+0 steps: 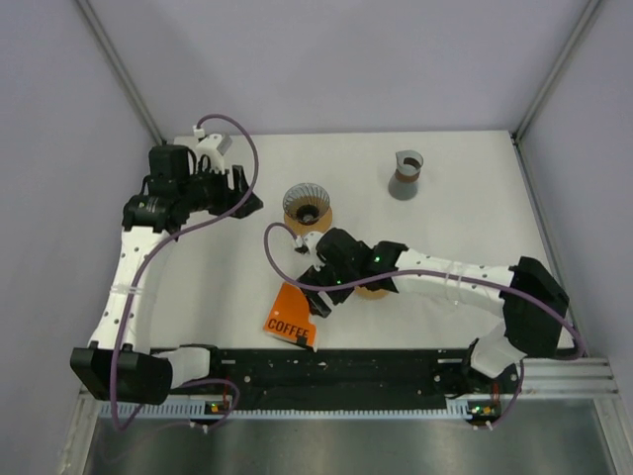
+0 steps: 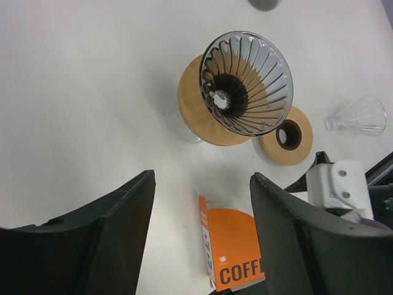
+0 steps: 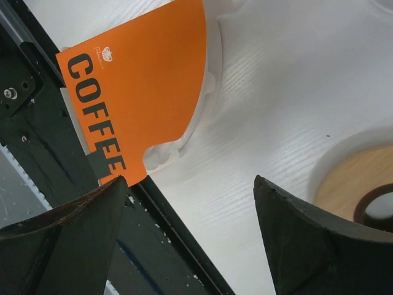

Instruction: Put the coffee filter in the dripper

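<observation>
The glass ribbed dripper (image 1: 307,205) stands on a wooden collar at the table's middle; it also shows in the left wrist view (image 2: 245,83), and it holds nothing. The orange "COFFEE" filter pack (image 1: 291,315) lies flat at the near edge, partly over the black rail. White filter paper (image 3: 209,86) shows at the pack's open edge (image 3: 138,80). My right gripper (image 1: 319,294) is open and empty, hovering just right of the pack (image 3: 190,203). My left gripper (image 1: 249,203) is open and empty, left of the dripper (image 2: 202,209).
A wooden ring (image 1: 372,290) lies under the right arm, seen too in the left wrist view (image 2: 285,135). A clear glass funnel (image 2: 362,115) lies on its side. A grey cup (image 1: 406,175) stands at the back right. The black rail (image 1: 396,366) runs along the near edge.
</observation>
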Robot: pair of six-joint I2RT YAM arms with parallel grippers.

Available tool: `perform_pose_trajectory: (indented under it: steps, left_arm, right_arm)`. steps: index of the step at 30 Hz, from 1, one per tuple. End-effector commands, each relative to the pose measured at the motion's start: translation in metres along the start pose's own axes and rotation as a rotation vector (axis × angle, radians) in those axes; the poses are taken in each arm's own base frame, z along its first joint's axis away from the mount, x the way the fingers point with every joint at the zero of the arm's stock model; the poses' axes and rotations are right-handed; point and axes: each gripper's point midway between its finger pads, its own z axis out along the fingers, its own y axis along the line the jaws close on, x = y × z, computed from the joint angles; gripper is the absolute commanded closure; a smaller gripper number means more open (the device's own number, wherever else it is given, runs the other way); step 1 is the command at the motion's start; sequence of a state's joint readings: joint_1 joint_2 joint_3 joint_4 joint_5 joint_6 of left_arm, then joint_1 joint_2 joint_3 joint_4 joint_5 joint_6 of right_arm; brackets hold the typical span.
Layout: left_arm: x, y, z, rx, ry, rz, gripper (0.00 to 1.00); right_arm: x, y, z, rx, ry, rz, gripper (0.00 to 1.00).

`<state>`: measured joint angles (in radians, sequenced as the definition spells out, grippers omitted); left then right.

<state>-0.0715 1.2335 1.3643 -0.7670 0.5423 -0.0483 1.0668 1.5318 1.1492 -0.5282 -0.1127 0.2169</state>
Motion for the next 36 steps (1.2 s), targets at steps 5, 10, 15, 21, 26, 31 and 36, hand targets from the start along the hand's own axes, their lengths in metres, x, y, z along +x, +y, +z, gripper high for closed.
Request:
perform_pose_trajectory:
  steps: [5, 10, 15, 21, 26, 31, 36]
  left_arm:
    - [-0.004, 0.002, -0.009, -0.009, -0.056, 0.047, 0.31]
    - [-0.003, 0.002, -0.008, -0.005, -0.066, 0.050, 0.31]
    - [-0.002, 0.004, -0.006, -0.001, -0.062, 0.046, 0.31]
    - [-0.001, 0.004, -0.006, -0.002, -0.068, 0.049, 0.31]
    - [0.000, 0.004, -0.007, -0.002, -0.071, 0.053, 0.31]
    - [0.001, 0.005, -0.008, -0.005, -0.074, 0.057, 0.31]
    - [0.002, 0.005, -0.007, 0.001, -0.073, 0.057, 0.31]
  right_arm:
    - [0.008, 0.025, 0.045, -0.137, 0.035, 0.088, 0.16]
    - [0.015, 0.036, 0.059, -0.182, 0.074, 0.068, 0.16]
    - [0.011, 0.042, 0.070, -0.217, 0.081, 0.067, 0.20]
    - [0.004, 0.055, 0.079, -0.293, 0.076, 0.068, 0.21]
    - [-0.006, 0.052, 0.081, -0.271, 0.051, 0.058, 0.23]
    - [-0.012, 0.052, 0.082, -0.263, 0.042, 0.050, 0.54]
    - [-0.018, 0.052, 0.082, -0.257, 0.030, 0.036, 0.78]
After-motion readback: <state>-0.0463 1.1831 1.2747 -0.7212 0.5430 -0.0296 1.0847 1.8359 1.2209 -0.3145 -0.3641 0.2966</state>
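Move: The coffee filter pack I'm going for lies about 8 cm to the left of my right hand, some 4 cm back and roughly 9 cm below. The dripper, on its stand, is about 21 cm ahead of that hand, 3 cm left and 8 cm higher. The spare wooden ring lies about 5 cm ahead and 11 cm right, on the table. From my left hand the pack is some 18 cm back, 5 cm right and 25 cm down. With fingers open, I drop my right hand about 7 cm, drawing it back a little and left to the open right-hand edge of the filter pack, the wrist tipping some 15 degrees so the fingertips swing back. Then I carry on left another 3-4 cm against that edge, rising slightly, and close the fingers most of the way on the corner where the filters stick out. ##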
